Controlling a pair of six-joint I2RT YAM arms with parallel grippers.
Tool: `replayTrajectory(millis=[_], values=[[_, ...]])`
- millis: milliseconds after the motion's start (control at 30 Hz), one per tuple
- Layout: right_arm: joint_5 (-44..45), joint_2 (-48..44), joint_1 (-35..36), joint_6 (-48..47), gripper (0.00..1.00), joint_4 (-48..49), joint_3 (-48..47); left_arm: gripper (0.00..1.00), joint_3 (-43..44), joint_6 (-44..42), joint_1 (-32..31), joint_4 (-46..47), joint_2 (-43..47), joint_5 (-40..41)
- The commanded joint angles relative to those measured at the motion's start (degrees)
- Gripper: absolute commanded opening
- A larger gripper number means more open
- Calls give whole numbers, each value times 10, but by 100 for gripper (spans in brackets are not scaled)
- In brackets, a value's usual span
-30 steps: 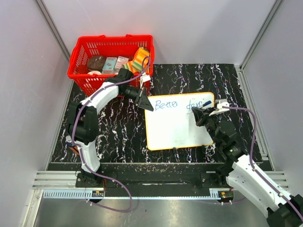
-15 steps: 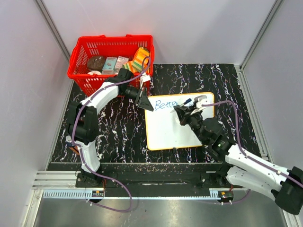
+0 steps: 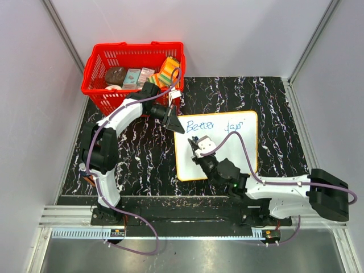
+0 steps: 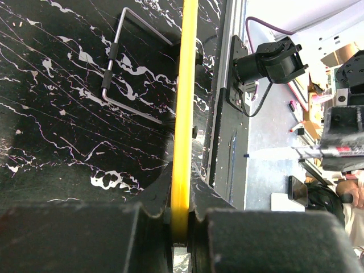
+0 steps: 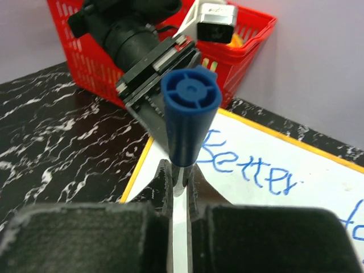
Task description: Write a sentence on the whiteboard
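Note:
The whiteboard [image 3: 227, 151] is held tilted over the black marbled table, with a yellow-orange rim. The sentence [image 3: 215, 125] runs along its top in blue, "Better days". My left gripper [image 3: 175, 125] is shut on the board's top left corner; in the left wrist view the yellow rim [image 4: 183, 114] sits pinched between the jaws at my left gripper [image 4: 180, 219]. My right gripper [image 3: 200, 145] hovers over the board's left part, under the word "Better" [image 5: 253, 168]. It is shut on a blue marker [image 5: 189, 116] whose blue end faces the wrist camera at my right gripper [image 5: 180, 170].
A red basket [image 3: 98, 79] with several packets stands at the back left, just behind the left arm. The right arm reaches low across the near edge from the right. A metal wire stand [image 4: 122, 74] shows on the table in the left wrist view.
The right gripper with the marker has swept left across the board, from the word "days" at the right to the left part below "Better". The left arm has not moved.

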State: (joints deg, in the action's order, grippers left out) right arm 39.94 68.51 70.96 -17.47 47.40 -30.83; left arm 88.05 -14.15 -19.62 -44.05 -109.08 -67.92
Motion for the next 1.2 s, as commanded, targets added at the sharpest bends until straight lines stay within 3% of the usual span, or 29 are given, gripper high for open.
replayTrajectory(millis=[0, 200, 433, 600, 700, 800, 1167], values=[[70, 20, 5, -71, 0, 151, -5, 0, 8, -46, -5, 20, 21, 124], [92, 45, 4, -99, 0, 191, -2, 0, 9, -46, -6, 20, 20, 124], [99, 12, 0, -21, 0, 123, 17, 0, 11, -45, -7, 20, 20, 124], [74, -101, -13, 55, 0, 107, 90, 0, 7, -47, -7, 21, 25, 125], [24, -202, -46, 116, 0, -13, 107, 0, 6, -47, -7, 21, 25, 125], [-11, -254, -74, 134, 0, -74, 110, 0, 9, -47, -7, 21, 24, 125], [56, -190, -88, 135, 0, -80, 103, 0, 6, -47, -9, 21, 27, 129]])
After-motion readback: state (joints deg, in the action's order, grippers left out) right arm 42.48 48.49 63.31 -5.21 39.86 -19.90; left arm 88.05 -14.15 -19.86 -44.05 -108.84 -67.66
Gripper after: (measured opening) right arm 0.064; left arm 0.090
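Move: The right hand holds the marker, its tip some 5 cm clear of the whiteboard face. The word "days" lies about 11 cm ahead of this hand and 16 cm right, near its height; "Better" is about 11 cm ahead and 2 cm right, and the board's middle roughly 9 cm ahead, 9 cm right and 8 cm below. For the left hand, on the board's left edge, "days" is about 24 cm right and 1 cm ahead. Still pinching the marker, its tip clear of the board at start and end, the right hand first eases a little forward and up, then arcs about 10 cm right from in front of "Better" towards "days", rising and rolling its left side up some 20 degrees, then sinks about 4 cm, edging back left. The left fingers keep their hold on the board's edge. ##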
